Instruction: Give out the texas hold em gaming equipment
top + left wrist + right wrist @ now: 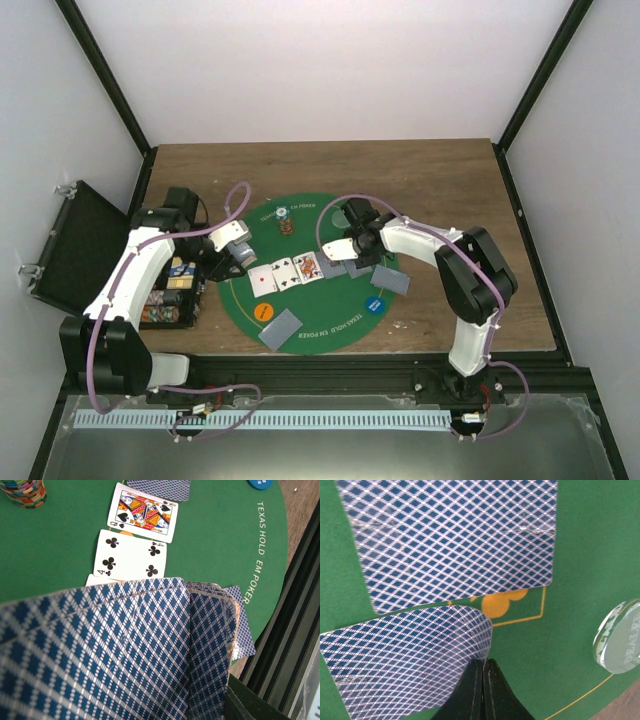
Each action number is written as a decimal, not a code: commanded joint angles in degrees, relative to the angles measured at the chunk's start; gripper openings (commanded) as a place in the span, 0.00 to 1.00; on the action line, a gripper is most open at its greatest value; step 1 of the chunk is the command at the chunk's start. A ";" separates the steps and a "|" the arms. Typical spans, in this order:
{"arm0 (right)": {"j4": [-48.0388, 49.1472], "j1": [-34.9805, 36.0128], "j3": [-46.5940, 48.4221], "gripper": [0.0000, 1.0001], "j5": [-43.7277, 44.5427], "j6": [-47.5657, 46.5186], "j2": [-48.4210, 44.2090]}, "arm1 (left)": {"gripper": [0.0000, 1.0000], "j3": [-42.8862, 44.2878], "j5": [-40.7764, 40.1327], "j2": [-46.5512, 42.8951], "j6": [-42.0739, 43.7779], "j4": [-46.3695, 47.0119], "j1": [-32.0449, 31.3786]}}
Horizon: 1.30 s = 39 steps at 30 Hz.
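Note:
A round green poker mat (330,330) holds three face-up cards: one with a red pip (262,281), the four of clubs (130,555) and the queen of spades (142,512). My left gripper (240,256) is shut on a deck of blue-lattice cards (115,650) that hides its fingers in the left wrist view. My right gripper (483,667) is shut on the corner of one face-down card (405,660), bent up just above the mat, beside other face-down cards (455,540). A chip stack (287,222), an orange chip (263,312) and a blue chip (375,305) lie on the mat.
A clear dealer button (620,637) lies beyond my right fingers. Face-down cards lie at the mat's near edge (280,328) and right side (390,280). An open black case (75,245) with a chip tray (170,295) stands at the left. A black rail (350,365) runs along the near edge.

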 commanded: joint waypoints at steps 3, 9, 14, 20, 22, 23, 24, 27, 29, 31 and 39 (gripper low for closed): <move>4.41 -1.20 3.06 0.01 0.25 1.40 2.11 | 0.46 -0.10 1.22 -0.94 0.35 -0.02 0.21; 4.21 -1.67 6.12 0.01 0.69 2.00 4.63 | 0.46 -0.60 1.12 -1.10 0.22 0.07 0.22; 4.26 -1.68 6.82 0.01 0.01 2.10 5.04 | 0.46 -0.86 1.02 -0.85 0.14 0.31 0.23; 2.42 -1.68 5.88 0.01 -0.71 0.85 4.24 | 0.46 -1.85 0.71 -0.93 0.01 0.66 0.22; 1.87 -1.68 5.63 0.01 -1.49 0.62 3.98 | 0.46 -2.41 0.55 -0.88 0.09 0.80 0.21; 1.58 -1.68 5.62 0.01 -1.90 0.62 3.91 | 0.46 -2.77 0.30 -0.85 0.00 0.96 0.19; 1.47 -1.68 5.64 0.01 -2.09 0.69 3.98 | 0.46 -3.13 0.09 -0.76 -0.03 1.09 0.21; 2.28 -1.66 5.45 0.08 -1.86 1.15 3.94 | 0.46 -4.19 -0.76 -0.76 -0.18 1.53 0.25; 3.14 -1.68 5.44 0.19 -1.50 1.75 3.86 | 0.46 -4.87 -1.00 -0.88 -0.10 1.77 0.41; 4.60 -1.63 5.58 0.30 -0.55 2.64 3.44 | 0.46 -6.00 -1.38 -0.80 0.17 2.10 0.71; 14.03 -1.63 2.95 0.97 1.65 8.60 -5.64 | 0.47 -12.63 -8.46 3.99 -1.16 8.74 4.72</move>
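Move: The right fingertips, down at the mat, pinch the forward end of the last face-down card; that card's spot at the end of the row is centred about 1 cm back and 1 cm left. The other face-down card lies some 7 cm left and 1 cm back, the clear disc about 9 cm ahead and 4 cm left. From the left hand, holding the deck, the chip case is roughly 24 cm left, 8 cm back and 11 cm below; the ace lies 4 cm right, 8 cm back and 13 cm below. Still pinching the last card by its forward end, the right hand drags it about 3 cm forward over the mat, edging left, to bring it level with its face-down neighbour, and stays there briefly. Then the fingers open wide and let go, the hand starting up and a little farther forward. The left hand keeps its grip on the deck and sinks some 5 cm, speeding up, while drifting left and back. ##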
